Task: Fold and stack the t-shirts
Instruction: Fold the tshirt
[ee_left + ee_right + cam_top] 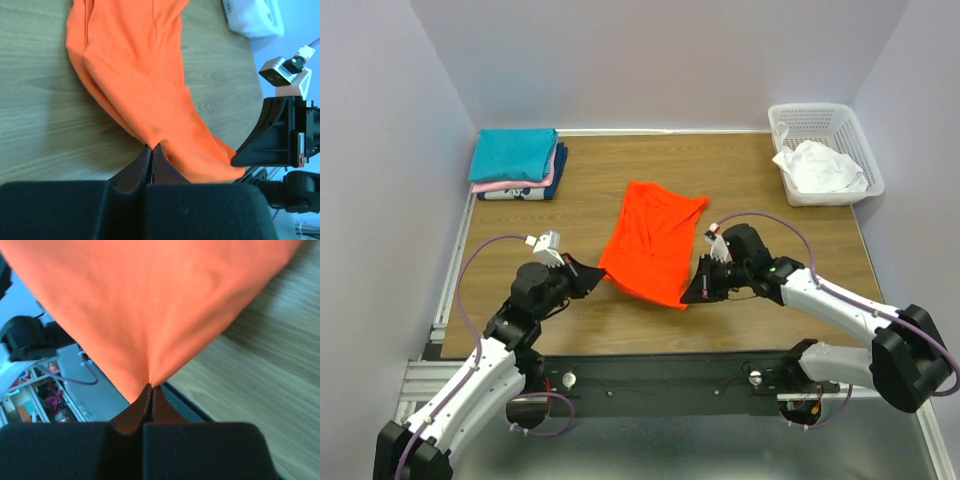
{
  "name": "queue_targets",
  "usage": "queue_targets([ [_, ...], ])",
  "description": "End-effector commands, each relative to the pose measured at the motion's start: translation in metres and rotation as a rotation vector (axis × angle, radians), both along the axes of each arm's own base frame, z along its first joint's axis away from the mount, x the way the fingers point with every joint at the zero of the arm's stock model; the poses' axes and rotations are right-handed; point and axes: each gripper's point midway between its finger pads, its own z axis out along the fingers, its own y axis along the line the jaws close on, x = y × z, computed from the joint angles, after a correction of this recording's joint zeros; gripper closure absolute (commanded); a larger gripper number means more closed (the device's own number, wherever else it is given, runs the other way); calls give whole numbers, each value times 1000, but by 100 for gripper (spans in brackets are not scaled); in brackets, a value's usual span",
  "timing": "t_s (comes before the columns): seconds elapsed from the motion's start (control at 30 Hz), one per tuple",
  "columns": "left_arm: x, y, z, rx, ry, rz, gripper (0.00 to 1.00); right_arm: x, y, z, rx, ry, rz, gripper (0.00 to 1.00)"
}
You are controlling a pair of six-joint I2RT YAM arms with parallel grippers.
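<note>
An orange-red t-shirt lies in the middle of the table, its near hem lifted between both arms. My left gripper is shut on the hem's near left corner; the left wrist view shows the cloth pinched at the tips of my left gripper. On the hem's near right corner my right gripper is shut too. In the right wrist view the orange-red cloth fans out from the pinch of my right gripper. A folded stack of t-shirts, teal on top of pink and navy, sits at the back left.
A white lattice basket at the back right corner holds a crumpled white t-shirt. White walls close in the table on the left, back and right. The black base rail runs along the near edge.
</note>
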Motion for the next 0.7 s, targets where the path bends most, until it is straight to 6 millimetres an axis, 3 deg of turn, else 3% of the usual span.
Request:
queue_targets([
  [0.0, 8, 11, 30, -38, -44, 94, 100, -9, 6, 31, 55, -20, 73, 99],
  [0.17, 22, 19, 68, -68, -115, 175, 100, 5, 8, 48, 56, -86, 60, 99],
  [0.23, 33, 29, 67, -62, -93, 262, 100, 16, 8, 53, 39, -122, 36, 99],
  [0.27, 38, 29, 77, -69, -113, 271, 100, 21, 7, 55, 35, -135, 25, 99],
  [0.4, 60, 29, 84, -18, -95, 316, 100, 39, 4, 53, 18, -131, -12, 99],
  [0.67, 111, 10, 104, 29, -116, 322, 100, 85, -10, 55, -6, -152, -94, 99],
])
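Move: Both grippers already hold the near hem of the orange t-shirt in the air. Its far end, where the hem is headed, lies about 26 cm ahead of the left hand, 15 cm to its right and some 12 cm below. From the right hand it is roughly 31 cm ahead, 3 cm left and 8 cm below. The folded stack stands about 32 cm ahead and 22 cm left of the left hand, the white basket some 38 cm ahead and 38 cm right of the right hand. Keeping their pinch on the two corners of the orange hem, both hands first rise, then swing mainly forward towards the shirt's far end, the left going about 8 cm out and 7 cm up, the right a little less. The left wrist turns some 15 degrees counter-clockwise as it goes; the right one barely turns and levels off, sinking very slightly at the end. ##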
